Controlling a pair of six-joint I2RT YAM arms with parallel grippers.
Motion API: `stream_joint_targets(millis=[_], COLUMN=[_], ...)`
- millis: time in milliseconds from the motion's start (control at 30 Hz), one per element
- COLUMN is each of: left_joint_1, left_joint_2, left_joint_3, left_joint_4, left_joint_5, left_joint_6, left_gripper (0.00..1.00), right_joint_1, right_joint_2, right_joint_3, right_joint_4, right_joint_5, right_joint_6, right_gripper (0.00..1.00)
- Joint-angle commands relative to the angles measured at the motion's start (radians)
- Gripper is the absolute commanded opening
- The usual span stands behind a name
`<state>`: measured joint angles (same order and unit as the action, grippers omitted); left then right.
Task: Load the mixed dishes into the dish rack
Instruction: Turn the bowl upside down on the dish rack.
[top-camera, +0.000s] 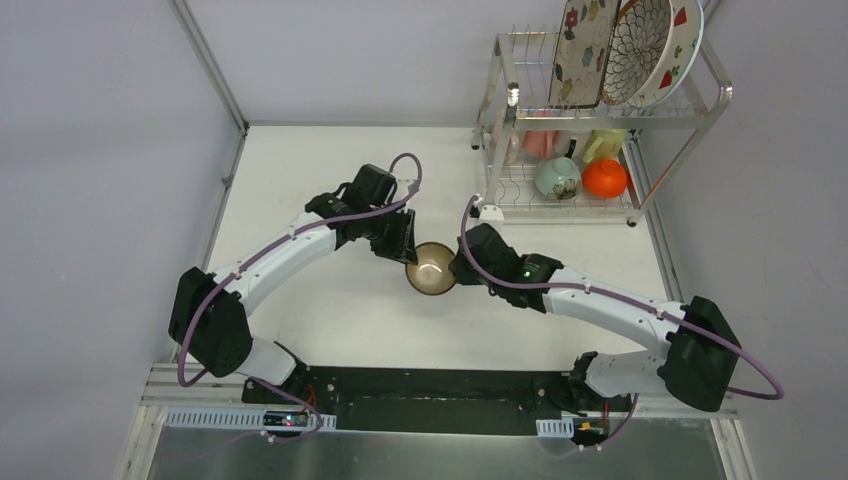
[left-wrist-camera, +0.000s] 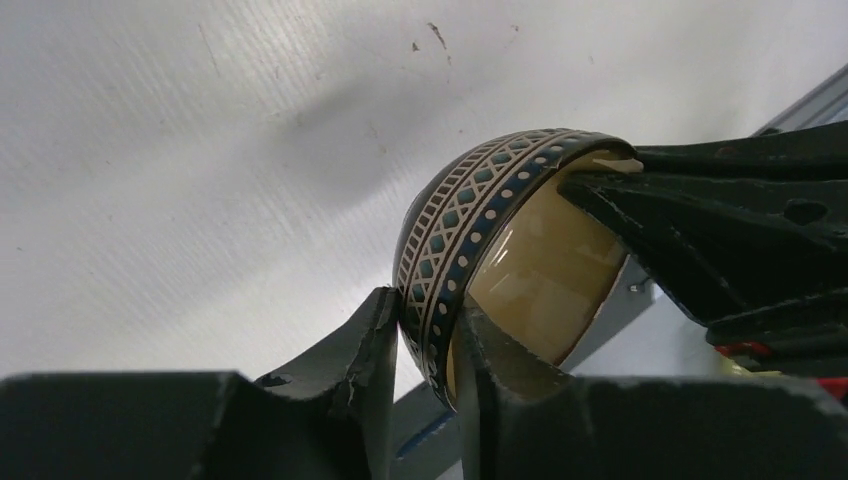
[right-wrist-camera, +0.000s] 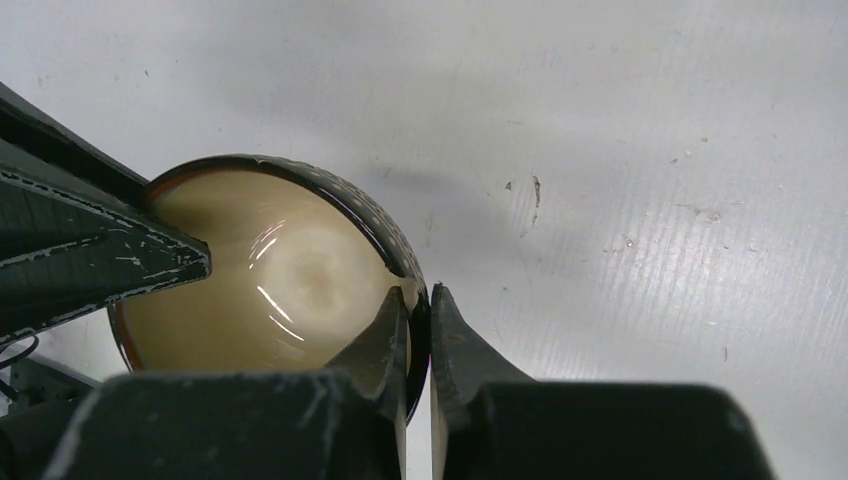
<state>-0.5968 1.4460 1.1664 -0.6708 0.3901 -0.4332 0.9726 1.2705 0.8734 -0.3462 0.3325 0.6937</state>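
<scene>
The dark brown bowl (top-camera: 432, 270), with a cream inside and a blue-and-white patterned rim band, hangs just above the table's middle, between both arms. My left gripper (top-camera: 411, 254) is shut on its left rim; in the left wrist view (left-wrist-camera: 425, 312) one finger is outside the bowl (left-wrist-camera: 470, 200) and one inside. My right gripper (top-camera: 458, 268) is shut on the opposite rim, which sits pinched between its fingers in the right wrist view (right-wrist-camera: 419, 300), with the bowl's inside (right-wrist-camera: 290, 280) to their left. The dish rack (top-camera: 612, 113) stands at the far right.
The rack's upper shelf holds a floral rectangular plate (top-camera: 583, 40), a brown-petal round plate (top-camera: 635, 40) and a strawberry white plate (top-camera: 683, 50). The lower shelf holds a pale green bowl (top-camera: 556, 177), a red-orange bowl (top-camera: 604, 178), a pink cup (top-camera: 540, 140) and a yellow cup (top-camera: 603, 145).
</scene>
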Motion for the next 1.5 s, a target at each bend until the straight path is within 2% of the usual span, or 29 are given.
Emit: stream_joint_targets(millis=[0,133,233,400,467,500,667,800,967,1133,1267,1467], left_joint_1=[-0.012,-0.011,-0.01,0.026,0.053,0.064,0.128,0.158,0.176,0.199,0.217,0.221], left_joint_2=[-0.011,0.009,0.016,-0.011,-0.025,-0.035,-0.086,-0.107,-0.159,-0.201,-0.177,-0.168], left_joint_3=[-0.016,-0.027,-0.027,-0.034,-0.041,-0.047,-0.1,-0.117,-0.155,-0.246,-0.302,-0.33], left_joint_4=[0.032,0.03,0.024,0.022,0.036,0.048,0.135,0.176,0.231,0.356,0.485,0.536], left_joint_5=[-0.097,-0.095,-0.103,-0.066,-0.02,-0.002,0.111,0.159,0.188,0.253,0.344,0.331], left_joint_6=[0.027,0.037,0.036,0.001,-0.019,-0.03,-0.116,-0.17,-0.23,-0.319,-0.427,-0.443], left_gripper=[0.16,0.0,0.0,0.0,0.0,0.0,0.0,0.0,0.0,0.0,0.0,0.0], right_joint_1=[0.018,0.026,0.027,0.027,0.026,0.026,0.027,0.027,0.027,0.028,0.035,0.036], right_joint_2=[-0.006,0.018,0.014,-0.026,-0.039,-0.045,-0.062,-0.063,-0.062,-0.011,0.011,0.042], right_joint_3=[0.069,0.039,0.012,-0.056,-0.089,-0.106,-0.178,-0.178,-0.19,-0.146,-0.161,-0.152], right_joint_4=[0.137,0.213,0.259,0.338,0.384,0.406,0.561,0.594,0.642,0.648,0.721,0.72], right_joint_5=[0.006,-0.044,-0.07,-0.071,-0.059,-0.058,-0.082,-0.096,-0.028,-0.101,-0.13,-0.113], right_joint_6=[0.028,0.029,0.05,0.092,0.133,0.149,0.222,0.233,0.267,0.287,0.277,0.277], right_gripper=[0.0,0.01,0.19,0.65,0.74,0.75,0.99,1.0,0.98,0.97,1.0,0.98])
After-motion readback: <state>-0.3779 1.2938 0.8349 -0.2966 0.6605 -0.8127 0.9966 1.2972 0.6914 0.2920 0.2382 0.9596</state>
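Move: The brown bowl hangs mouth up, its right rim pinched by the right fingers, its middle about 5 cm left, 1 cm ahead and 3 cm below that hand. From the left hand, whose part-open fingers straddle the opposite rim, its middle is some 5 cm right, 2 cm back and 3 cm lower. On the rack's lower tier, the green bowl stands roughly 24 cm right and 21 ahead of the right hand, the orange bowl 34 right and 21 ahead, both some 6 cm lower. Shut the left fingers on the bowl's left rim while sinking about 3 cm and easing left, then free the right fingers from the other rim and open them wide. Bring the left hand back up, rolling its right side upward and turning it counter-clockwise; meanwhile carry the open right gripper about 7 cm left and some 4 cm up, rolled about 30 degrees left side up, until its fingers flank the tipped bowl. ##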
